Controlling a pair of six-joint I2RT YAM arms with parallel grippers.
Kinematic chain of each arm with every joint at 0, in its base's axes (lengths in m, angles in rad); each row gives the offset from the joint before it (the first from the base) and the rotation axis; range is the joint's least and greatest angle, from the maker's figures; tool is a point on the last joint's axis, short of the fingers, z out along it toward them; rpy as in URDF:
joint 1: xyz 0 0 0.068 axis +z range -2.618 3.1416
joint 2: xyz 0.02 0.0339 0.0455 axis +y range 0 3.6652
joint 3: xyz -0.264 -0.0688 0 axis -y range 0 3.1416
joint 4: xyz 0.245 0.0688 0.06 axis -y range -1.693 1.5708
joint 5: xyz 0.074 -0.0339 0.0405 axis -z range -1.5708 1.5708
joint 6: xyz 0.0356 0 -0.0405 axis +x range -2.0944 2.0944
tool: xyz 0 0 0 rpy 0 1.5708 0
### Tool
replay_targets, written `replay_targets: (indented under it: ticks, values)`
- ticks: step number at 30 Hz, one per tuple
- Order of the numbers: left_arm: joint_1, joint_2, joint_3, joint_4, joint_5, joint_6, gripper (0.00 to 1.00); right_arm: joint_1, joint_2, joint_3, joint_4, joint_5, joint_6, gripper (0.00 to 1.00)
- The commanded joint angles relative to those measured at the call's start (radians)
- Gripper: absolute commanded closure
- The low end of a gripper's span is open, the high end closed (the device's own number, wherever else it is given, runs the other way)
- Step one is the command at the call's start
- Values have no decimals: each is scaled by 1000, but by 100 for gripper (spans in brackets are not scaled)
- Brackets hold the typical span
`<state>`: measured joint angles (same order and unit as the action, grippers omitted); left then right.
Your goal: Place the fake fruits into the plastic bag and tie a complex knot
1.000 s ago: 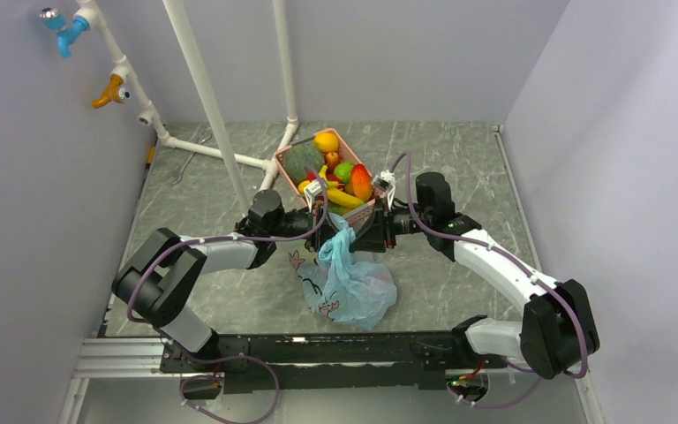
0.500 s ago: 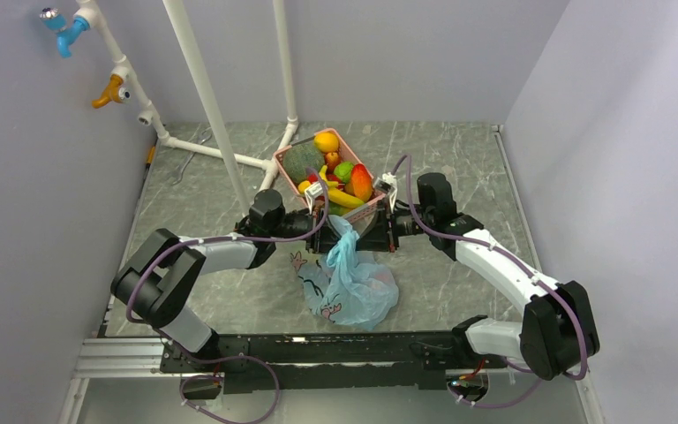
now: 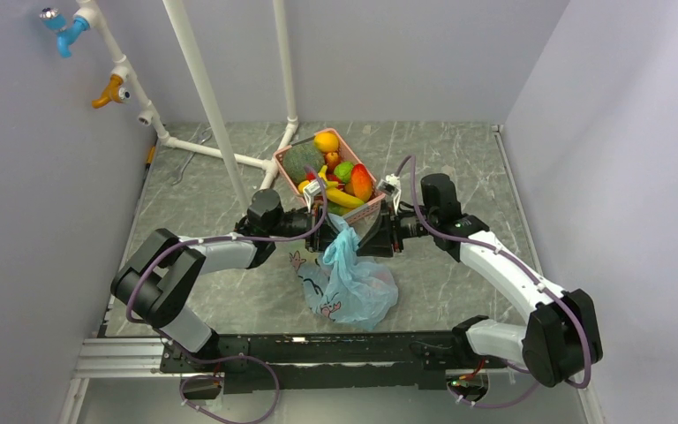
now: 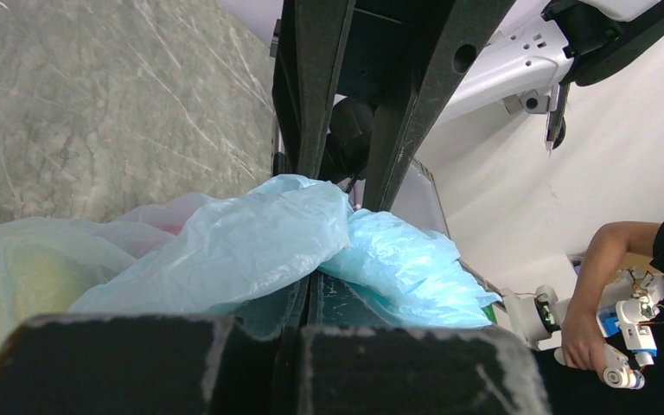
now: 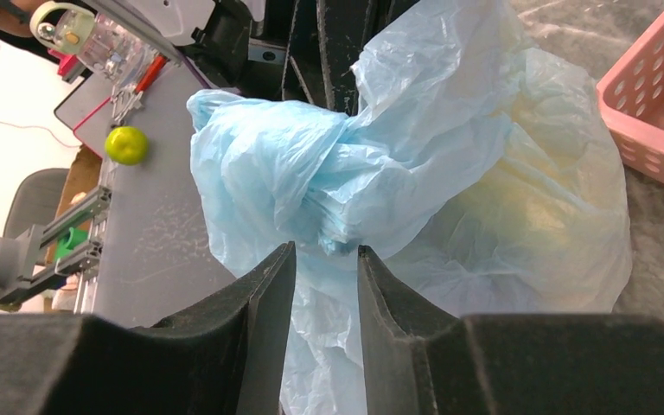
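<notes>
The light-blue plastic bag [image 3: 350, 284] lies on the table between both arms, its top pulled up. Something yellowish shows through its wall [image 5: 519, 203]. My left gripper [image 4: 309, 281] is shut on a handle of the bag [image 4: 251, 242]. The handles are twisted into a knot-like bunch [image 5: 341, 164]. My right gripper [image 5: 327, 251] stands open just short of that bunch, with only loose plastic behind the gap. Fake fruits fill the pink basket [image 3: 373, 207]: an orange [image 3: 326, 141], a melon [image 3: 300, 163], a mango [image 3: 361, 183] and a banana [image 3: 344, 199].
The pink basket's wall [image 5: 648, 121] is right beside the bag. A white pipe frame [image 3: 203, 97] rises from the back left of the table, with coloured taps [image 3: 110, 90] on its left pipe. Grey walls close in both sides.
My right arm has drawn back a little to the right, away from the bag's top. The left gripper stays where it was, holding the handle.
</notes>
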<state>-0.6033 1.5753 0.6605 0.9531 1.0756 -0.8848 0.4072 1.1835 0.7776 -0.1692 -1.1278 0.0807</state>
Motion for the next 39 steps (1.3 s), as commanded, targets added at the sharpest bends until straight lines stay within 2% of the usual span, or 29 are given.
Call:
replay_targets:
  ticks: [1,6,9,11,13,15,20,23,28,30,31,32,33,36,39]
  values:
    - [-5,-7,32,67,4,-10,100,2,17,1,103,-18,27,64]
    - [-13,0,42,73,5,-12,100,16,29,-10,147,-17,39,69]
    - [-22,0,48,64,3,-6,100,19,34,-11,190,-22,63,76]
    - [-25,1,50,56,2,-2,100,20,37,-3,187,-28,56,85]
    - [-25,-1,54,45,2,5,100,20,33,4,152,-31,23,100]
    - [-16,-10,56,17,7,18,94,18,20,6,96,-36,-20,100]
    - [33,-77,29,-109,22,91,61,5,-14,17,-14,-10,-115,100]
    - [64,-146,14,-247,24,183,53,6,-30,14,-12,5,-110,100]
    - [139,-278,35,-595,8,412,44,6,-41,22,-25,47,-112,100]
    - [178,-363,64,-809,13,596,40,5,-43,24,-28,66,-110,100]
    - [185,-395,91,-978,9,707,38,7,-45,25,-31,73,-109,100]
    - [186,-425,122,-1107,-4,877,35,7,-46,26,-33,83,-112,100]
    - [182,-446,151,-1202,-7,968,33,8,-47,28,-39,93,-116,100]
    - [130,-480,237,-1361,-58,1059,29,18,-47,33,-49,118,-112,100]
    - [48,-470,293,-1385,-138,1036,30,30,-53,32,-48,133,-106,100]
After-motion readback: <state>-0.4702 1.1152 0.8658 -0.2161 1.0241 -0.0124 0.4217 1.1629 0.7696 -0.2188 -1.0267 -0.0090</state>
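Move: My left fingers are shut on the bunched neck of the bag. From my open right fingers, the twisted bit of that neck lies roughly 2 cm to the left, level in height and neither ahead nor back. The bag's fruit-filled body lies some 12 cm below both hands, about 2 cm back and 3 cm left of my right hand. The fruit basket's middle is around 21 cm ahead of my left hand, 3 cm left and 15 cm lower. I shut my right fingers on the twisted neck almost where they are, pinching it with the tips, and keep that hold while the hand sinks a centimetre or so. Only then does my left hand open wide, let go of the neck and pull away left about 7 cm, rising near the end to some 4 cm higher, with the wrist rolling about 25 degrees and the fingertips dipping. ##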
